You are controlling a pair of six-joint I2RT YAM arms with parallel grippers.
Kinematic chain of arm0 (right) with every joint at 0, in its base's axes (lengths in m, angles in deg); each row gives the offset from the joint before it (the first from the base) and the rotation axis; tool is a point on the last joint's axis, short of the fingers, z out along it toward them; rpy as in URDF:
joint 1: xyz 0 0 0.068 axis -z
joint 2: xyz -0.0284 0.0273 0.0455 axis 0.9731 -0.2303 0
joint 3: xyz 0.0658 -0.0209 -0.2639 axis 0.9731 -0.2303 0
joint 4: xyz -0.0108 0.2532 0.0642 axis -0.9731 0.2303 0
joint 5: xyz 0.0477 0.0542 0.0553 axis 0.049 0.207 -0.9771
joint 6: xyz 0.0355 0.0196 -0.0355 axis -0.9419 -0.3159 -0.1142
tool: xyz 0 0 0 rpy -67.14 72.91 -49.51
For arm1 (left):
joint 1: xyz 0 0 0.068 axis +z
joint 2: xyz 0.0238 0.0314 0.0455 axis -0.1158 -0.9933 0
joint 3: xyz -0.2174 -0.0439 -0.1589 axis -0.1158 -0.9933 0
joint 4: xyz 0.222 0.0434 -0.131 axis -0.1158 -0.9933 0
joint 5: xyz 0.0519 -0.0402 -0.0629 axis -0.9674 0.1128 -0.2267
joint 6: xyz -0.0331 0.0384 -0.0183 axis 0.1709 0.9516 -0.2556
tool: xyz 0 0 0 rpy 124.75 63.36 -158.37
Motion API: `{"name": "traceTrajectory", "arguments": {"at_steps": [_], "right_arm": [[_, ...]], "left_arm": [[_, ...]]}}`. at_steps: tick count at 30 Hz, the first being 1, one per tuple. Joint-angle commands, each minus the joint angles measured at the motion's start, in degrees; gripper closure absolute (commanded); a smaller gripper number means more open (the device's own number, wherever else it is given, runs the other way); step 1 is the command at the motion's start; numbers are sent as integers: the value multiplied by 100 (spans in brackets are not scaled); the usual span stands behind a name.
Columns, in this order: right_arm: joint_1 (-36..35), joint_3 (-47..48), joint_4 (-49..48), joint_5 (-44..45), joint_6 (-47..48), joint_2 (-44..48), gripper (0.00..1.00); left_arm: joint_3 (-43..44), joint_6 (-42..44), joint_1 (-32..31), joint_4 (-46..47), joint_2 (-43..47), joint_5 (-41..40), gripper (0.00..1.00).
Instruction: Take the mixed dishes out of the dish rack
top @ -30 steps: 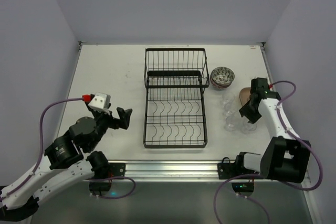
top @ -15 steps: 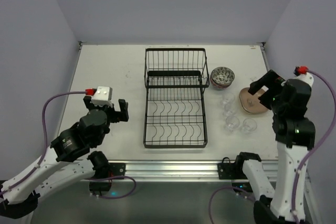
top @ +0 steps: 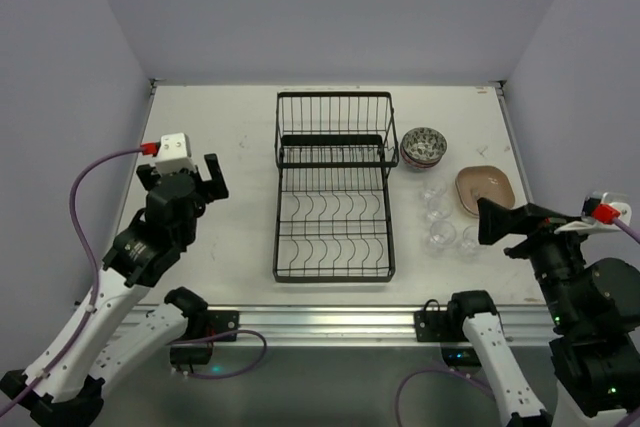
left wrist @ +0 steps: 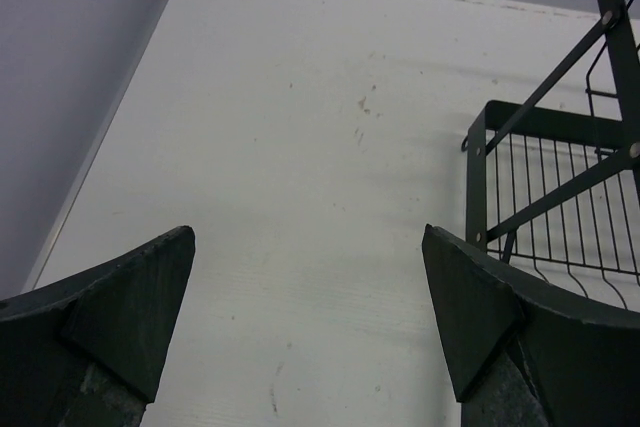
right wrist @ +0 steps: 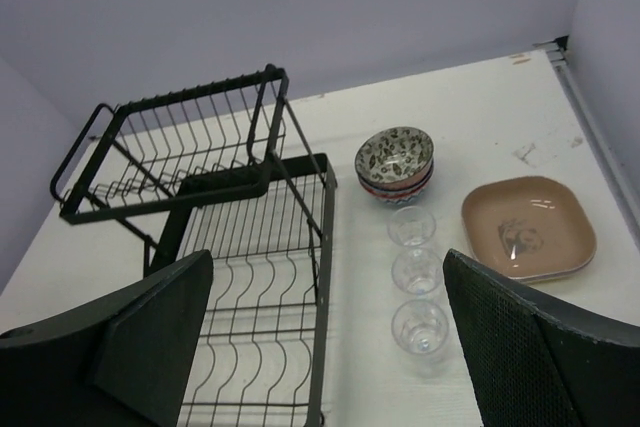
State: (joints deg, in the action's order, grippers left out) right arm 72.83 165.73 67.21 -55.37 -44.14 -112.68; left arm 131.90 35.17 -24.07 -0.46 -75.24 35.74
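Note:
The black wire dish rack stands empty mid-table; it also shows in the right wrist view and at the edge of the left wrist view. To its right are stacked patterned bowls, several clear glass cups and a stack of plates with the tan one on top. My left gripper hangs open over bare table left of the rack. My right gripper is open, raised near the front right, above and in front of the cups.
The white table is walled by lilac panels at the back and both sides. A metal rail with both arm bases runs along the near edge.
My right gripper opened, let go by the cups and pulled up and back toward the near right. My left arm swung back to the left, away from the rack.

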Motion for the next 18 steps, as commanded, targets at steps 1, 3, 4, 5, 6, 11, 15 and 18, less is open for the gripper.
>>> {"name": "traceTrajectory", "arguments": {"at_steps": [1, 3, 4, 5, 6, 11, 15, 18], "right_arm": [[-448, -171, 297, 73, 191, 157, 1], [-502, -365, 297, 2, 209, 420, 1], [-545, -584, 297, -50, 209, 491, 1], [-581, -682, 297, -103, 218, 561, 1], [-607, -796, 262, -155, 244, 692, 1], [-704, -1061, 235, 185, 297, 896, 1], [-801, -982, 209, 625, 420, 966, 1], [-1011, -938, 235, 1266, 604, 1063, 1]], "left_arm": [[490, -46, 57, 66, 202, 29, 0], [535, -11, 49, -145, 212, -41, 0], [552, 32, 49, -233, 203, -59, 0], [570, 59, 57, -425, 211, -129, 0], [588, 111, 49, -523, 220, -173, 0], [623, 217, 57, -743, 607, -139, 0], [684, 322, 49, -761, 756, -7, 0], [667, 376, 49, -717, 809, -24, 0]]}}
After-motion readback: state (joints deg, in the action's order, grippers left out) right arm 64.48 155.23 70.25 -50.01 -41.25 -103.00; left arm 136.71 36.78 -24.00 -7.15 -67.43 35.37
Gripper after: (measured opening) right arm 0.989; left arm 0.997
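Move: Both hands hang empty. The last glass set down stands about 10 cm ahead of the right hand, 6 cm to its right and 36 cm below; level with that glass, another stands roughly 3 cm to the hand's left. The brown plate lies some 25 cm ahead and 9 cm right of the hand. From the left hand, the last glass is about 75 cm right, 2 cm back and 22 cm below. Empty, open right hand sinks about 6 cm behind the glasses; left rises and backs leftward, roughly 5 cm. ##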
